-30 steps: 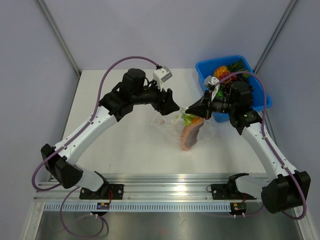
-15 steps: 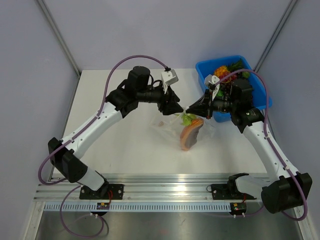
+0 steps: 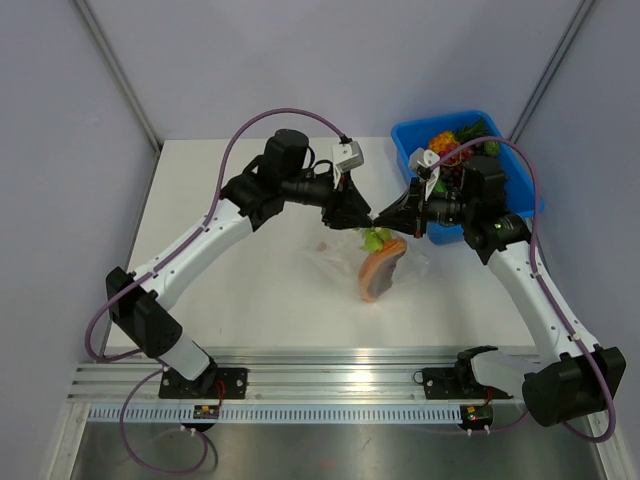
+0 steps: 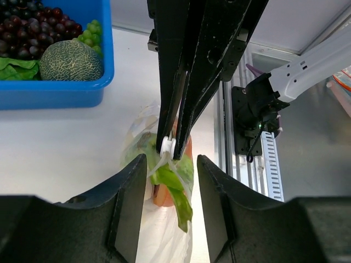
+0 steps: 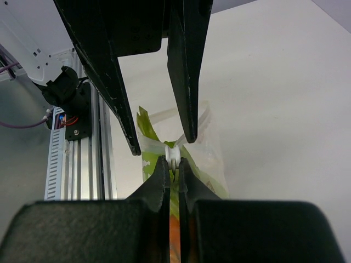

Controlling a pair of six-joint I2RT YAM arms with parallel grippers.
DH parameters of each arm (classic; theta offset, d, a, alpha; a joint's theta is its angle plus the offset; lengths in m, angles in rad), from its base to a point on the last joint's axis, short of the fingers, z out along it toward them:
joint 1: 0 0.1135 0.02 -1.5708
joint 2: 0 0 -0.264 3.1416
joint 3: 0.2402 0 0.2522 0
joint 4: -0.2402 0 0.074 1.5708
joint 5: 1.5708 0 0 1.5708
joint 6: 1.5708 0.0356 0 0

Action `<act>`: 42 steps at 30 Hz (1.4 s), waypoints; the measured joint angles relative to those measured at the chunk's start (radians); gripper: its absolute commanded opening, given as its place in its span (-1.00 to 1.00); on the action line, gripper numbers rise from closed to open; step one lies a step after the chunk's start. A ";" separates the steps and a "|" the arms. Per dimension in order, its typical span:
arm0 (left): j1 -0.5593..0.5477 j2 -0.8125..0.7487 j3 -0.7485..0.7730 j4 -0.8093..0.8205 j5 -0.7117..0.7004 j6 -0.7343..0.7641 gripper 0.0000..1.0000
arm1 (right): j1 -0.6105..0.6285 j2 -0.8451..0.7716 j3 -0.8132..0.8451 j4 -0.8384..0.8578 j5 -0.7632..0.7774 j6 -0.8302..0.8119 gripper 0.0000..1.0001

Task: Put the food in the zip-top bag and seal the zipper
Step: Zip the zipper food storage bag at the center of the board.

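Note:
The zip-top bag [image 3: 335, 250] hangs crumpled just over the table centre, and I see it in the wrist views too, bag [image 4: 164, 230] and bag [image 5: 211, 159]. Inside show the orange piece of food [image 3: 381, 270] and the green leek leaves [image 4: 173, 183]. My right gripper [image 3: 383, 221] is shut on the white slider of the zipper [image 5: 173, 153] at the bag's top. My left gripper [image 3: 360, 217] faces it from the left, open. Its fingers [image 5: 184, 82] stand either side of the mouth strip without touching it.
A blue bin [image 3: 520, 195] at the back right holds dark grapes [image 4: 27, 38], a netted green melon [image 4: 70, 61] and other produce. An aluminium rail [image 3: 330, 365] with both arm bases runs along the near table edge.
My left gripper has moved right, up to the bag's mouth and the right gripper, and its jaws have narrowed. The right gripper has stayed shut on the slider and hardly moved.

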 measured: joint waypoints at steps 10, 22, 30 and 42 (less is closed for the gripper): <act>-0.008 0.026 0.021 -0.005 0.021 -0.006 -0.46 | 0.000 0.000 0.006 -0.022 -0.001 -0.008 -1.00; -0.014 0.039 0.039 -0.013 0.023 -0.005 -1.00 | 0.002 0.000 0.006 -0.042 -0.008 -0.013 -0.95; -0.018 0.040 0.039 -0.017 0.043 0.016 -1.00 | 0.003 -0.005 0.010 -0.067 0.026 -0.050 0.00; -0.026 0.040 0.039 -0.016 0.081 0.032 -1.00 | -0.021 -0.045 0.161 -0.263 0.159 -0.122 0.15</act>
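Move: The pinched spot of the bag's white zipper sits between the two hands: about 1 cm to the right of the left hand's open fingertips and level with them, while the right hand already holds it right at its own fingertips. From the left hand, the green vegetables in the bag are some 6 cm below and 1 cm back and right, the orange food about 15 cm below, 3 cm back and 2 cm right, and the blue bin roughly 20 cm ahead, 25 cm right and 20 cm below. The left hand, its half-open fingers either side of the zipper, eases about 1 cm to the right and shuts on the white strip at the right hand's fingertips, taking the pinch while the right hand still holds on almost without moving. The right fingers then open to just over half and let go, and the right hand backs off some 2.5 cm to the right and then rises about 3 cm with a slight clockwise turn, while the closed left hand draws the zipper about 1 cm back towards the bases. ##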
